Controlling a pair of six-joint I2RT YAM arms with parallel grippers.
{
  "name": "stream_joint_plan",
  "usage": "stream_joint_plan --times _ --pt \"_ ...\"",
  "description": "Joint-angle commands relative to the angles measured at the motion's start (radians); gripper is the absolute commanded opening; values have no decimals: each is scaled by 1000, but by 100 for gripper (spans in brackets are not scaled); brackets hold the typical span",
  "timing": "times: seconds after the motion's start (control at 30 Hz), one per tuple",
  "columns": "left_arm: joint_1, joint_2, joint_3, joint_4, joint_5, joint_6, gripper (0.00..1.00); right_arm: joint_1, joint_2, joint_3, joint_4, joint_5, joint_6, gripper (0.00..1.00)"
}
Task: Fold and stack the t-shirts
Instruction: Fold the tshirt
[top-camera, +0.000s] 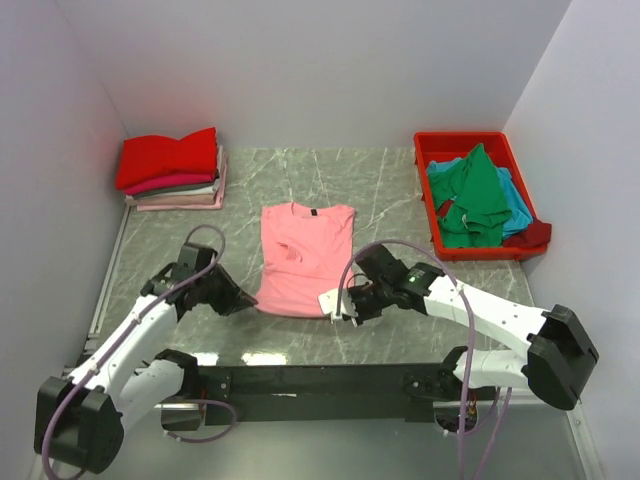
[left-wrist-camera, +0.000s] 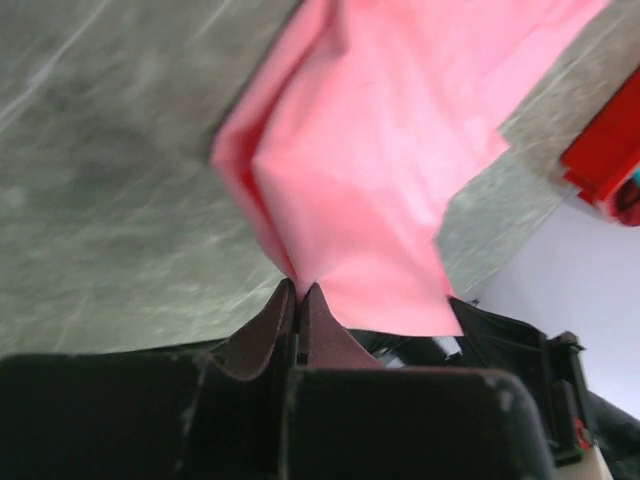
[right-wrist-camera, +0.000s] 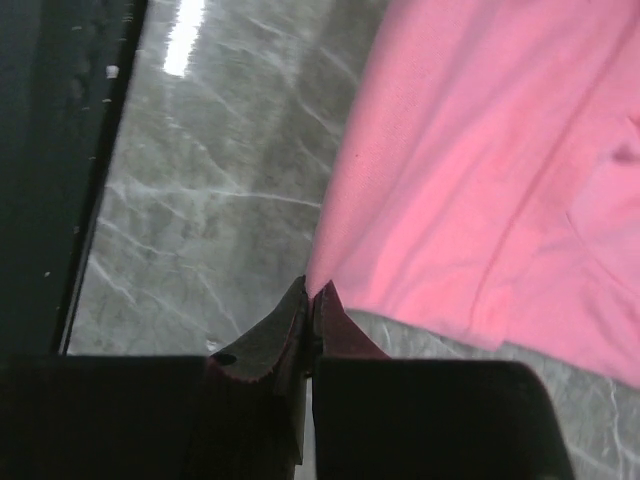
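A light pink t-shirt (top-camera: 303, 255) lies mid-table with its near hem lifted off the table, neck label toward the back wall. My left gripper (top-camera: 250, 303) is shut on its near left hem corner; in the left wrist view the pink t-shirt (left-wrist-camera: 380, 170) runs into the closed left gripper (left-wrist-camera: 299, 290). My right gripper (top-camera: 338, 310) is shut on the near right hem corner, where the pink t-shirt (right-wrist-camera: 490, 180) meets the closed right gripper (right-wrist-camera: 313, 291). A stack of folded t-shirts (top-camera: 172, 168), red on top, sits at the back left. Green, teal-blue and maroon t-shirts (top-camera: 478, 200) lie heaped in the bin.
A rigid red plastic bin (top-camera: 427, 150) stands at the back right. White walls close the table on three sides. The black rail (top-camera: 320, 380) with the arm bases runs along the near edge.
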Motion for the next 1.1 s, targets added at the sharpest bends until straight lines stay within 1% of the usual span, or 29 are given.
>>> stream_joint_plan --times 0.0,0.03,0.1,0.13,0.17,0.2,0.23,0.27,0.3,0.33,0.37,0.4,0.43,0.47,0.5,0.53,0.63,0.73,0.9,1.07 --pt "3 67 134 52 -46 -5 0 -58 -4 55 55 51 114 0" --pt "6 142 163 73 -52 3 0 -94 6 80 70 63 128 0" --pt "13 224 248 159 -54 20 0 -140 45 105 126 91 176 0" --pt "21 311 274 188 -37 26 0 -161 66 138 145 118 191 0" --pt "26 357 333 222 -28 30 0 -212 91 163 157 126 217 0" --pt "30 406 369 257 -23 33 0 -235 152 190 174 130 233 0" --pt "39 502 406 271 -12 44 0 -261 186 251 181 132 246 0" --pt "44 550 488 282 -3 52 0 -298 218 282 193 135 269 0" --pt "49 598 531 288 3 56 0 -313 281 311 200 143 279 0" --pt "53 683 571 290 14 73 0 -324 308 363 208 156 285 0" --pt "58 725 655 285 18 79 0 -342 339 393 216 164 297 0" --pt "61 800 697 269 20 85 0 -350 399 420 219 173 302 0" --pt "70 833 737 261 20 99 0 -356 427 480 216 183 308 0" --pt "78 865 807 252 18 102 0 -370 453 509 217 186 323 0" --pt "84 921 837 244 21 105 0 -375 503 537 217 190 329 0" --pt "96 948 890 242 26 110 0 -379 528 587 214 201 332 0" --pt "116 1052 972 212 37 121 0 -393 614 684 194 235 345 0" --pt "130 1127 1072 195 38 125 0 -399 677 744 181 261 345 0" --pt "142 1224 1152 170 54 144 0 -408 732 789 170 285 351 0" --pt "145 1269 1201 164 68 158 0 -410 746 790 181 290 366 0"
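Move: Pinched at its two hem corners, the t-shirt stretches away from the hands. Its collar lies about 34 cm ahead of the left hand, 16 cm to its right and 7 cm below; from the right hand it is roughly 34 cm ahead, 8 cm left and 6 cm below. The folded stack stands some 42 cm ahead and 25 cm left of the left hand, the red bin around 37 cm ahead and 45 cm right of the right hand. Carrying the raised hem forward over the shirt's body towards the collar, both arms travel side by side some 30 cm in a low arc, rising about 3.5 cm, then slowing and sinking near the collar end. The right wrist swings about 45 degrees clockwise on the way; both grippers stay shut on the hem. ##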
